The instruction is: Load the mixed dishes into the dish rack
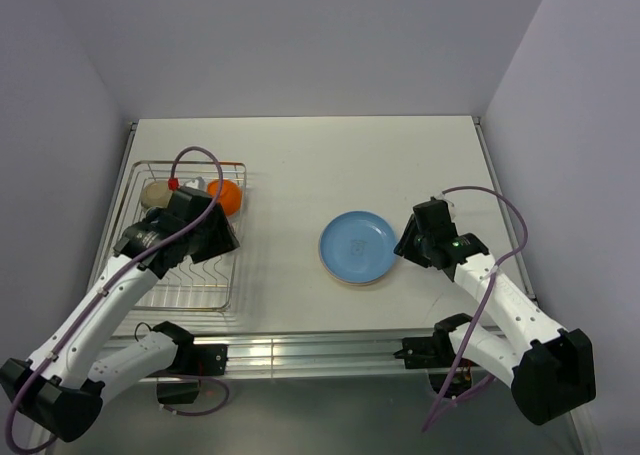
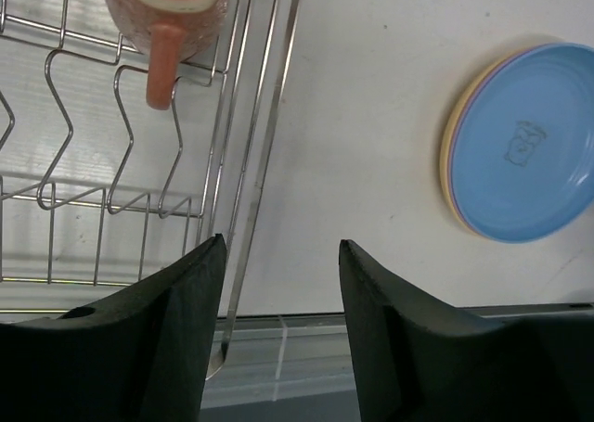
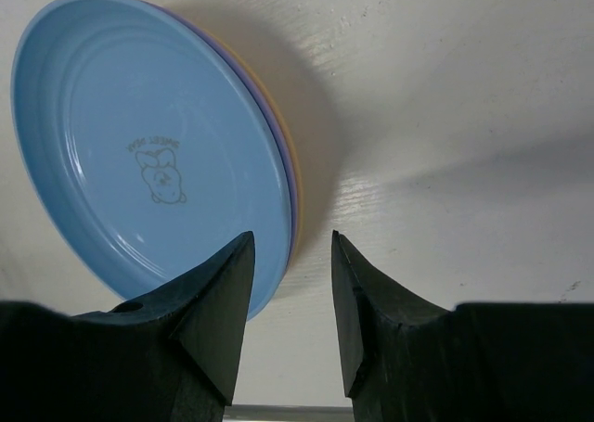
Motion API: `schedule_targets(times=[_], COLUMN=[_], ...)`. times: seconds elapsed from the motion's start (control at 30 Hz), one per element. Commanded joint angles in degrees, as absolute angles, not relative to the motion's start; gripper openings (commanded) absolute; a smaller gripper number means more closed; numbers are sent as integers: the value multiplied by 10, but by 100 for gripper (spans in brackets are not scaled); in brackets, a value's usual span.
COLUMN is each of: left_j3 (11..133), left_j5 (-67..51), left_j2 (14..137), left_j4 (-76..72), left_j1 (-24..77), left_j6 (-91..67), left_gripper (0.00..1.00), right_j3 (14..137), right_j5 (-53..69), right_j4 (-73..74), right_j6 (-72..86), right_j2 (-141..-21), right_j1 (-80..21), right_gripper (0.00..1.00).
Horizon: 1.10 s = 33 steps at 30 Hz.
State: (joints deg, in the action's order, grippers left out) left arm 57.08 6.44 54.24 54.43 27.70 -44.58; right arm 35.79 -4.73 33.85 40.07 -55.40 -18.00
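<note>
The dish rack (image 1: 188,297) stands at the left; a cream bowl (image 1: 155,192) and an orange-sided bowl (image 1: 228,196) sit at its far end. My left gripper (image 1: 215,237) hovers over the rack's right side. It (image 2: 280,242) is open and empty, with the rack's rim wire (image 2: 252,162) beside its left finger. A pinkish-orange mug (image 2: 167,9) rests in the rack. A blue plate (image 3: 139,144) tops a lilac and a tan plate (image 1: 357,247) at the centre. My right gripper (image 3: 292,236) is open, its jaws on either side of the stack's right rim.
The table's raised metal edges run along both sides (image 1: 497,190), and an aluminium rail (image 1: 300,353) lines the near edge. The purple cable of the left arm (image 1: 195,155) loops above the rack. The plate stack (image 2: 524,144) lies right of the rack.
</note>
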Motion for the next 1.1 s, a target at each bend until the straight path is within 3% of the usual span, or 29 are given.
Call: schedule_targets(times=[0.0, 0.53, 0.7, 0.77, 0.87, 1.07], left_j3=[561, 515, 520, 527, 540, 569], left_j5=[90, 88, 85, 85, 90, 94], left_j2=[550, 644, 694, 714, 729, 760], left_j4=[540, 478, 460, 454, 447, 446], left_j1=[279, 309, 315, 319, 325, 332], left_j6=[-439, -451, -446, -448, -453, -456], left_gripper=[57, 47, 33, 18, 5, 0], right_j3=[373, 368, 367, 365, 366, 367], right_j5=[-60, -62, -56, -59, -69, -84], right_j4=[323, 314, 311, 310, 314, 313], right_j6=[393, 393, 393, 393, 389, 382], right_j2=[-541, -545, -550, -547, -546, -564], right_j1=[-177, -177, -177, -177, -177, -177], right_gripper=[46, 46, 46, 46, 46, 46])
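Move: Just beneath my left hand is the dish rack's right side rail, about 9 cm down, 1 cm ahead and 1 cm to the right. The pink mug stands in the rack some 5 cm farther out than that stretch of rail and 5 cm to its left; the orange bowl is about 13 cm ahead of my hand and 4 cm left. The plate stack lies roughly 26 cm right, 6 cm ahead. From my right hand that rail is some 37 cm left, level fore and aft, 1 cm higher. My half-open left hand sinks almost straight down, about 9 cm, onto the rack's right side rail, its fingers tipping some 15 degrees steeper. They shut fully and pinch the thin rail; with it held I draw level to the right and forward, 2 cm or so each way, away from the left wall. ##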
